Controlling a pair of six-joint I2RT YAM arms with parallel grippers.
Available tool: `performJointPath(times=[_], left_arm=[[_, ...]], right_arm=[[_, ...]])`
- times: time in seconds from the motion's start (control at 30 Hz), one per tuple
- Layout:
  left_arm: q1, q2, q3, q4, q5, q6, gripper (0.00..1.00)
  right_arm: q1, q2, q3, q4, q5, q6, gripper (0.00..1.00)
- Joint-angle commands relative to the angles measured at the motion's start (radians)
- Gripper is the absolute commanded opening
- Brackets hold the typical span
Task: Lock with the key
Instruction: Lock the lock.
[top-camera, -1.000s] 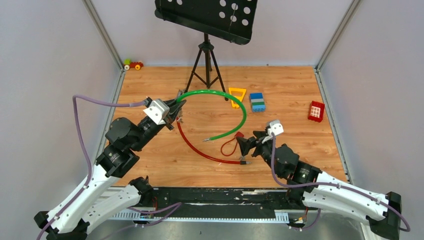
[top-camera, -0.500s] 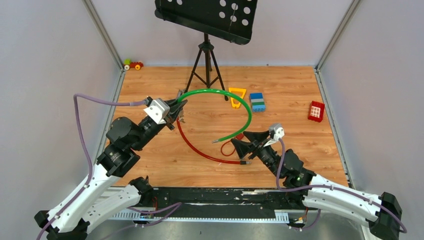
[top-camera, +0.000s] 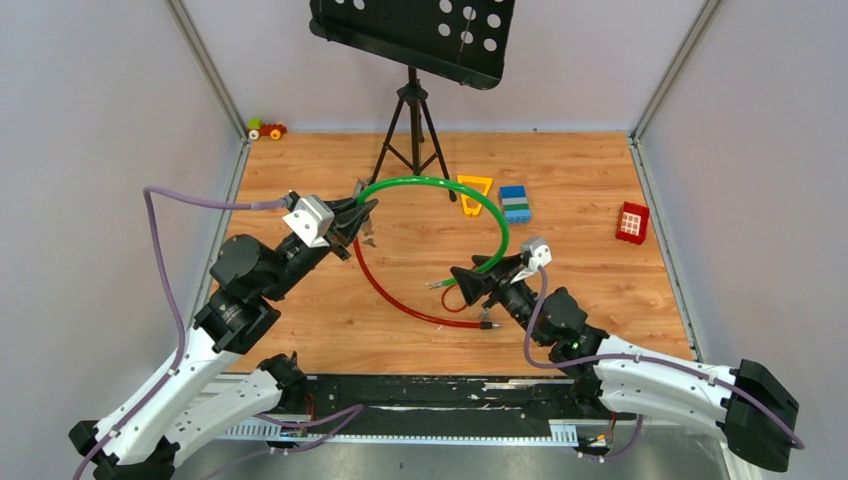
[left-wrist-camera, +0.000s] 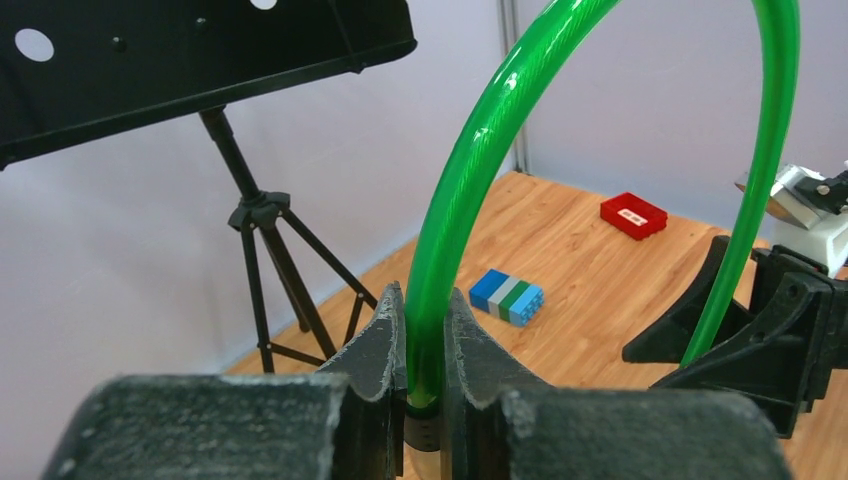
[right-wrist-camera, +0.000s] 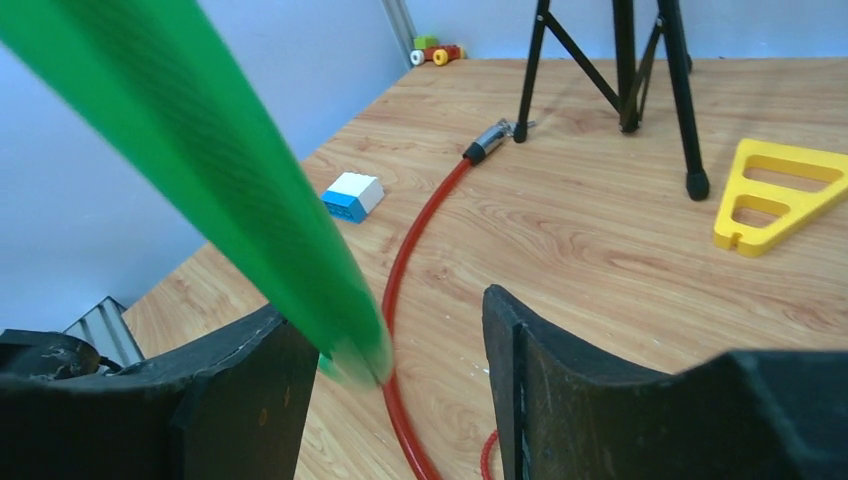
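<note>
My left gripper (top-camera: 358, 212) (left-wrist-camera: 425, 330) is shut on one end of a green cable (top-camera: 440, 182) (left-wrist-camera: 470, 170), just above that end's dark plug. The cable arches up and over to the right. Its free end (right-wrist-camera: 350, 350) hangs between the fingers of my open right gripper (top-camera: 468, 272) (right-wrist-camera: 388, 305), close to the left finger (right-wrist-camera: 240, 390). A red cable (top-camera: 390, 295) (right-wrist-camera: 425, 220) curves across the table below. A tiny silvery piece, apparently the key (top-camera: 370, 240) (right-wrist-camera: 518, 126), hangs below my left gripper. The lock is on the green cable's held end.
A black music stand's tripod (top-camera: 411, 120) stands at the back. A yellow triangle (top-camera: 473, 190), a blue-green block (top-camera: 515, 203) and a red brick (top-camera: 632, 221) lie to the right. A toy car (top-camera: 266, 129) sits in the far left corner. A blue-white block (right-wrist-camera: 352, 195) lies left.
My right gripper has moved left and forward, taking the green cable's free end between its fingers, which have narrowed a little. The green arch has bent tighter. The left gripper has stayed put.
</note>
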Motion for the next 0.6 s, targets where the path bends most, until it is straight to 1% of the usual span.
performJointPath(times=[0.0,0.03,0.07,0.2,0.23,0.27,0.33,0.4,0.5,0.57], left_arm=[[0.001,-0.010,0.033,0.115,0.010,-0.044,0.00],[0.001,-0.010,0.033,0.115,0.011,-0.044,0.00],[0.001,-0.013,0.032,0.114,0.011,-0.042,0.00],[0.001,-0.016,0.027,0.113,0.005,-0.038,0.00],[0.001,-0.017,0.027,0.114,0.003,-0.038,0.00],[0.001,-0.017,0.026,0.114,0.000,-0.037,0.00],[0.001,-0.019,0.021,0.121,-0.002,-0.047,0.00],[0.001,-0.020,0.013,0.149,0.003,-0.096,0.00],[0.002,-0.016,-0.008,0.227,0.140,-0.153,0.00],[0.001,-0.021,-0.051,0.333,0.238,-0.203,0.00]], right_arm=[[-0.004,0.035,0.056,0.142,-0.053,0.017,0.57],[-0.004,0.037,0.057,0.142,-0.052,0.018,0.54],[-0.004,0.038,0.059,0.141,-0.049,0.017,0.48],[-0.004,0.014,0.061,0.108,-0.013,0.033,0.16],[-0.004,0.003,0.065,0.090,0.000,0.038,0.09],[-0.004,-0.013,0.069,0.071,0.012,0.042,0.05],[-0.004,-0.039,0.085,0.032,0.035,0.050,0.00],[-0.004,-0.064,0.113,0.011,0.031,0.033,0.00],[-0.004,-0.090,0.198,-0.042,0.011,-0.028,0.00],[-0.004,-0.099,0.287,-0.073,-0.021,-0.060,0.00]])
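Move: The green lock's free end hangs between the right hand's open fingers, nearer the left one, about 1 cm to the left and 1 cm ahead. Some 20 cm below are the red tag, about 6 cm ahead and 1 cm right of this hand, and the red hose's near end, roughly 6 cm back and 3 cm right. From the left hand, which holds the lock's other end, the free end lies level in depth, about 17 cm right and 20 cm down. Right fingers pinch the green lock's free end and lift about 6 cm; left hand keeps its grip. ##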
